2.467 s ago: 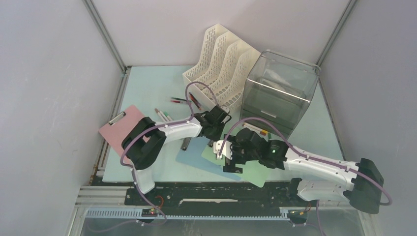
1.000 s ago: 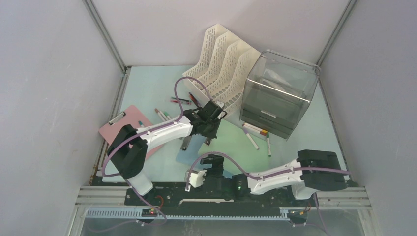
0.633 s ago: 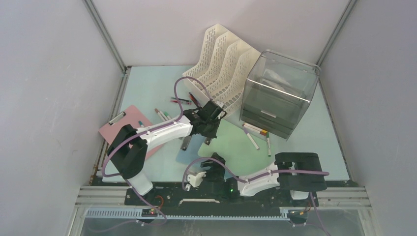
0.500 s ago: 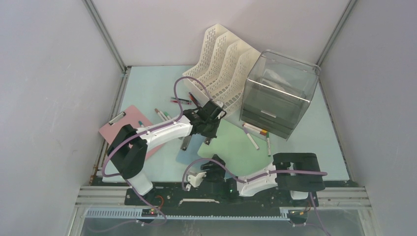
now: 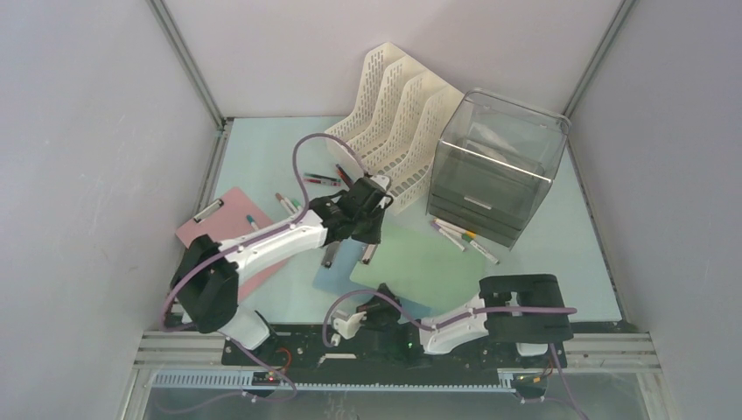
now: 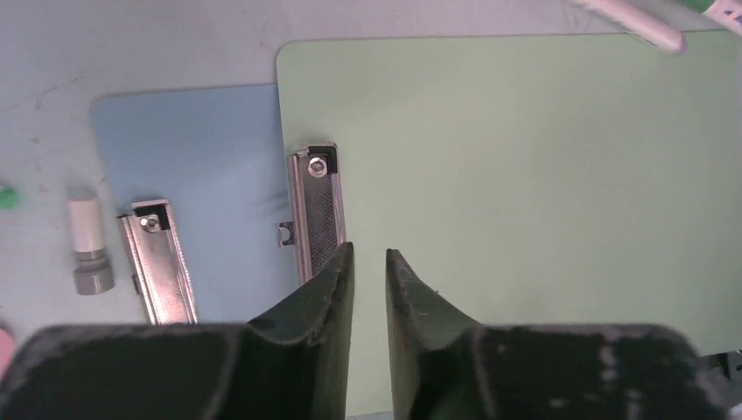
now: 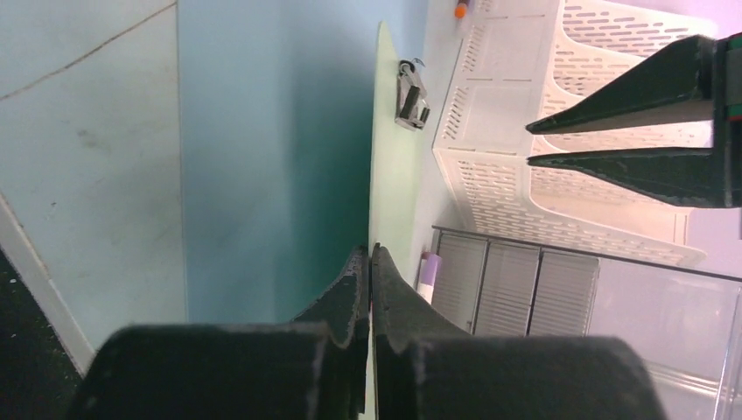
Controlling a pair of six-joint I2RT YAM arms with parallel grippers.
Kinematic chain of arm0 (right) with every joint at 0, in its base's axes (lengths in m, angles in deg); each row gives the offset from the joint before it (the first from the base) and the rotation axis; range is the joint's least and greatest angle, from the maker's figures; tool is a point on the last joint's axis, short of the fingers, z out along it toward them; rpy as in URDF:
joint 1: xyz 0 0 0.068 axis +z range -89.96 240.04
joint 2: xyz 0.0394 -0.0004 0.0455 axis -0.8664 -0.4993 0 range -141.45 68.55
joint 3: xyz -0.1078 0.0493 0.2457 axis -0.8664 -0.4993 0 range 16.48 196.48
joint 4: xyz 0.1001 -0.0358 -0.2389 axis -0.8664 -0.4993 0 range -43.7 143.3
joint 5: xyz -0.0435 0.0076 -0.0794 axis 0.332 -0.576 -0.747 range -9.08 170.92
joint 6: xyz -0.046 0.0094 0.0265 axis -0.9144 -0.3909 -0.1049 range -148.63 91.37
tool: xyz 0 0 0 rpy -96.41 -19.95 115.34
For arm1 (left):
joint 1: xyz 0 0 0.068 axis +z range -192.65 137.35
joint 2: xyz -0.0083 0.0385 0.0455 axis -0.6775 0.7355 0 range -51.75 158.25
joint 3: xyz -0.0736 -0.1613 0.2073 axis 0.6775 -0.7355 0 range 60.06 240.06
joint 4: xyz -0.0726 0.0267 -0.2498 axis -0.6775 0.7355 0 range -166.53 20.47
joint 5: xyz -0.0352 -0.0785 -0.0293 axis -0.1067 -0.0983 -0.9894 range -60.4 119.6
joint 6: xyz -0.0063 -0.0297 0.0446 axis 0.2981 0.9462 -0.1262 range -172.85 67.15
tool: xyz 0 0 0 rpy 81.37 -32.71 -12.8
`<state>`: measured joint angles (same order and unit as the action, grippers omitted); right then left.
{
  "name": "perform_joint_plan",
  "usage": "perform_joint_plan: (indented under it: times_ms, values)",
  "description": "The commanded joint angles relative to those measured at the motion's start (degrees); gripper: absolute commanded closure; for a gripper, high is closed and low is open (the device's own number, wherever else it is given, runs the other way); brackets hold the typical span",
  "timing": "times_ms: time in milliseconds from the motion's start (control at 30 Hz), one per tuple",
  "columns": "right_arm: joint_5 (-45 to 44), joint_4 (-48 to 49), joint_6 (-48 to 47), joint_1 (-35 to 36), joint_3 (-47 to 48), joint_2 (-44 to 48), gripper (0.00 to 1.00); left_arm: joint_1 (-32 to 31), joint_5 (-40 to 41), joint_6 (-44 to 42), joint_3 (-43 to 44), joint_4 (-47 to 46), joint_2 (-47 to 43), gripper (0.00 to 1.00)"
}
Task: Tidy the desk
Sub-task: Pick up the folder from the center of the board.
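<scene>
The desk (image 5: 262, 149) is a pale mint-blue top. A pale green clipboard (image 5: 420, 262) lies on it, overlapping a darker blue clipboard (image 5: 337, 276). My left gripper (image 5: 367, 236) hangs over the green clipboard (image 6: 525, 175), beside its metal clip (image 6: 317, 210). Its jaws (image 6: 367, 249) stand a narrow gap apart with nothing between them. At the near edge my right gripper (image 5: 385, 297) is shut on the green clipboard's near edge. In the right wrist view that board (image 7: 378, 131) runs edge-on into the shut fingers (image 7: 369, 249), above the blue clipboard (image 7: 262, 131).
A pink clipboard (image 5: 219, 232) lies at the left edge. A white file rack (image 5: 402, 96) and a grey drawer unit (image 5: 499, 166) stand at the back. Pens (image 5: 319, 179) and markers (image 5: 464, 236) lie loose; one marker (image 6: 87, 245) is beside the blue clipboard's clip.
My right arm came down and its gripper shut on the green clipboard's edge. The left jaws stayed a little apart. The green clipboard and the markers by the drawers shifted.
</scene>
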<state>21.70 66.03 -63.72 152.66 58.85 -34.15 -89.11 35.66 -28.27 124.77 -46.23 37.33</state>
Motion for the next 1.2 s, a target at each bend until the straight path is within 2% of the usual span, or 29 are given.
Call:
perform_joint_plan:
  times_ms: [0, 200, 367, 600, 800, 933, 1167]
  values:
    - [0.56, 1.12, 2.25, 0.55, 0.75, 4.92, 1.00, 0.27, 2.36, 0.68, -1.16, -1.96, -7.06, 0.69]
    - [3.82, -4.55, 7.13, 0.25, 2.71, 9.48, 1.00, 0.31, 6.29, 1.15, -4.59, -2.06, -15.30, 0.46]
    - [5.51, -4.64, 8.05, -1.42, 2.72, 13.57, 1.00, 1.05, 10.65, 4.45, -11.97, -4.96, -27.72, 0.21]
    - [9.44, -5.85, 10.24, -4.02, 2.72, 19.94, 1.00, 7.51, 4.95, 16.71, -29.34, -15.52, -50.19, 0.02]
    - [11.22, -6.17, 10.90, -5.86, 2.76, 23.24, 1.00, 8.90, 0.59, 31.08, -39.71, -20.55, -61.27, 0.00]
    - [11.00, -6.03, 10.88, -6.72, 2.72, 23.33, 1.00, 8.90, -0.57, 42.30, -43.91, -22.65, -63.05, 0.00]
    - [10.83, -5.79, 10.92, -7.08, 2.72, 23.22, 1.00, 8.84, -1.61, 53.14, -47.24, -22.38, -62.65, 0.00]
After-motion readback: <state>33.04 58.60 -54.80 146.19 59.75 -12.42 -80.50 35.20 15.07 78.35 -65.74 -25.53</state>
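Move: The left hand hovers nearly shut about 4 cm above the green folder, whose middle lies some 5 cm back and 9 cm to its right. The green folder's clip is level with this hand and 2 cm to its left; the blue folder's clip is about 2 cm back, 11 cm left. The right hand already pinches the green folder's near edge, with the folder's middle some 5 cm ahead, 10 cm right and about level in height. Straight up goes the right hand, about 8.5 cm, keeping its pinch on the green folder's near edge and rolling its left side up some 20 degrees. The left hand swings up and left off the folder, then back and down again, ending about 9 cm left, 6 back and 5.5 higher; it opens wide, levels its fingers and rolls left side down, coming to face the lifted edge from the left, without touching it. ##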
